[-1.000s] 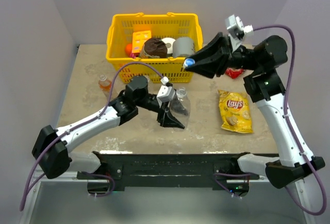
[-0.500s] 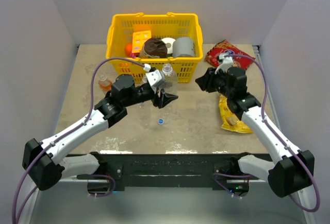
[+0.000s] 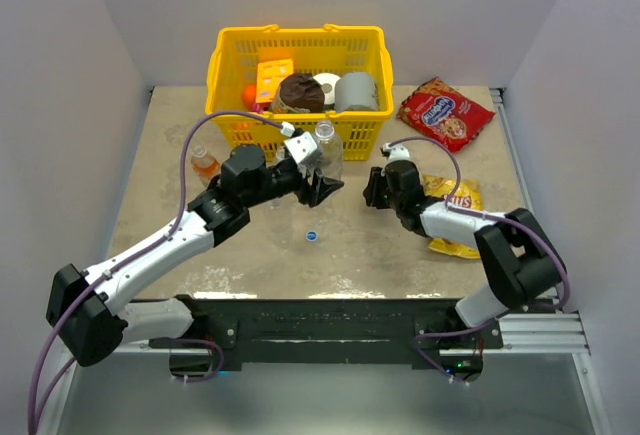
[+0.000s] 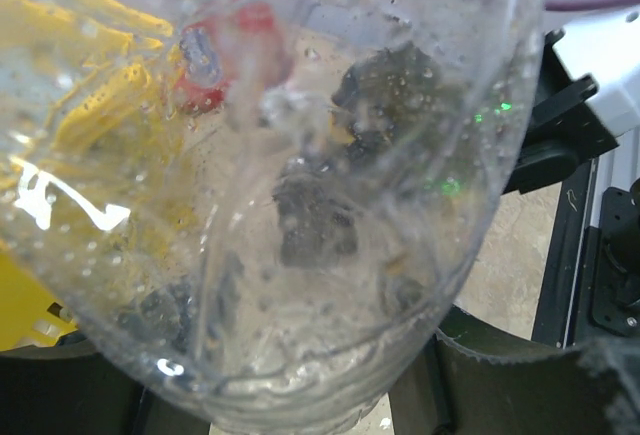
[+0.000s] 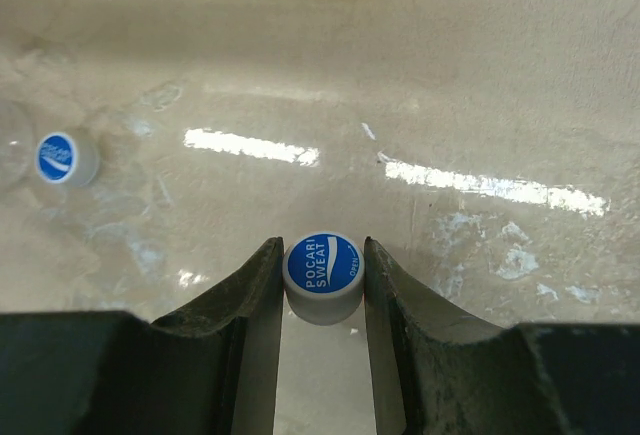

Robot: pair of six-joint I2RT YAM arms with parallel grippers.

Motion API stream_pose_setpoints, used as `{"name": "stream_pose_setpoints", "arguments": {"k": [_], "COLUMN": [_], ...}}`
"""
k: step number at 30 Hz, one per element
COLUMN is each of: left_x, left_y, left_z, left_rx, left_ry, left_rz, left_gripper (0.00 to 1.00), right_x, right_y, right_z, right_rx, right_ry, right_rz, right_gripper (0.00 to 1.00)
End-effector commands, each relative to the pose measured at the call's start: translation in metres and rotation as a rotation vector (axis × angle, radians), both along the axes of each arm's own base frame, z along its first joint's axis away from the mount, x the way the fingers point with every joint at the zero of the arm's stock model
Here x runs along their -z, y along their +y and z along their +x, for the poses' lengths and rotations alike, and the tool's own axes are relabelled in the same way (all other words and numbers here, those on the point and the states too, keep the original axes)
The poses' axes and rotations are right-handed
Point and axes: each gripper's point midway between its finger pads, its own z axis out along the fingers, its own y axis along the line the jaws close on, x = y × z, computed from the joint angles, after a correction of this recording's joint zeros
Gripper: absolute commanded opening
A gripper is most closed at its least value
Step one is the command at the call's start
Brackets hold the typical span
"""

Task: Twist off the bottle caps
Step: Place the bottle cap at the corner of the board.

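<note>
My left gripper (image 3: 322,188) is shut on a clear bottle (image 3: 327,155), held upright just in front of the basket, its neck uncapped. In the left wrist view the bottle (image 4: 300,205) fills the frame, with the dark fingers (image 4: 490,380) at its base. My right gripper (image 3: 371,193) is low over the table and shut on a bottle cap (image 5: 323,273), whitish with a blue face. A second loose cap (image 3: 312,236) lies on the table between the arms; the right wrist view shows this cap (image 5: 66,158) at far left. A bottle of orange drink (image 3: 204,163) stands at the left.
A yellow basket (image 3: 225,85) holding a grey can, rolls and other items stands at the back. A red snack bag (image 3: 440,115) lies at back right. A yellow chips bag (image 3: 460,240) lies partly under my right arm.
My right arm has swung down from high beside the basket to low over the table, cap still in its jaws. My left arm carried the bottle back toward the basket, uncovering a cap on the table.
</note>
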Motion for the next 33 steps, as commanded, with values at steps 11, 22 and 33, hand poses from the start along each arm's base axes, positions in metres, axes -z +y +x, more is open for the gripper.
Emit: {"name": "stream_pose_setpoints", "arguments": {"k": [11, 22, 33], "left_x": [0.002, 0.005, 0.028], "left_y": [0.004, 0.002, -0.023], "left_z": [0.007, 0.006, -0.011], "left_rx": [-0.043, -0.029, 0.153], "left_ry": [-0.008, -0.005, 0.061], "left_rz": [0.007, 0.014, 0.072], "left_gripper": [0.24, 0.24, 0.25], "right_x": [0.023, 0.010, -0.186], "right_y": [0.000, 0.000, -0.014], "right_z": [0.044, 0.045, -0.003], "right_rx": [0.145, 0.145, -0.054], "right_ry": [-0.077, -0.074, -0.215], "right_rz": [-0.035, -0.039, 0.050], "right_gripper": [0.38, 0.60, 0.66]}}
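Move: The right hand holds a blue bottle cap; the bare spot on the board it is bound for lies about 3 cm ahead and 4 cm below. At about that level, one loose blue cap sits some 14 cm left and 2 cm ahead of the hand, another 13 cm left and 8 cm back; the foot of the basket's near right corner is about 11 cm straight ahead. From the left hand the spot lies 13 cm ahead, 8 cm right, some 27 cm down. Down and forward, about 4 cm and 3 cm, the right hand lowers the held cap to the board in front of the basket, turning slightly clockwise, then opens its fingers and lets go. It backs off a couple of centimetres and climbs quickly, some 12 cm, away from the cap. The left hand keeps its grip on the clear bottle and sinks about 3 cm, mostly at the end. ##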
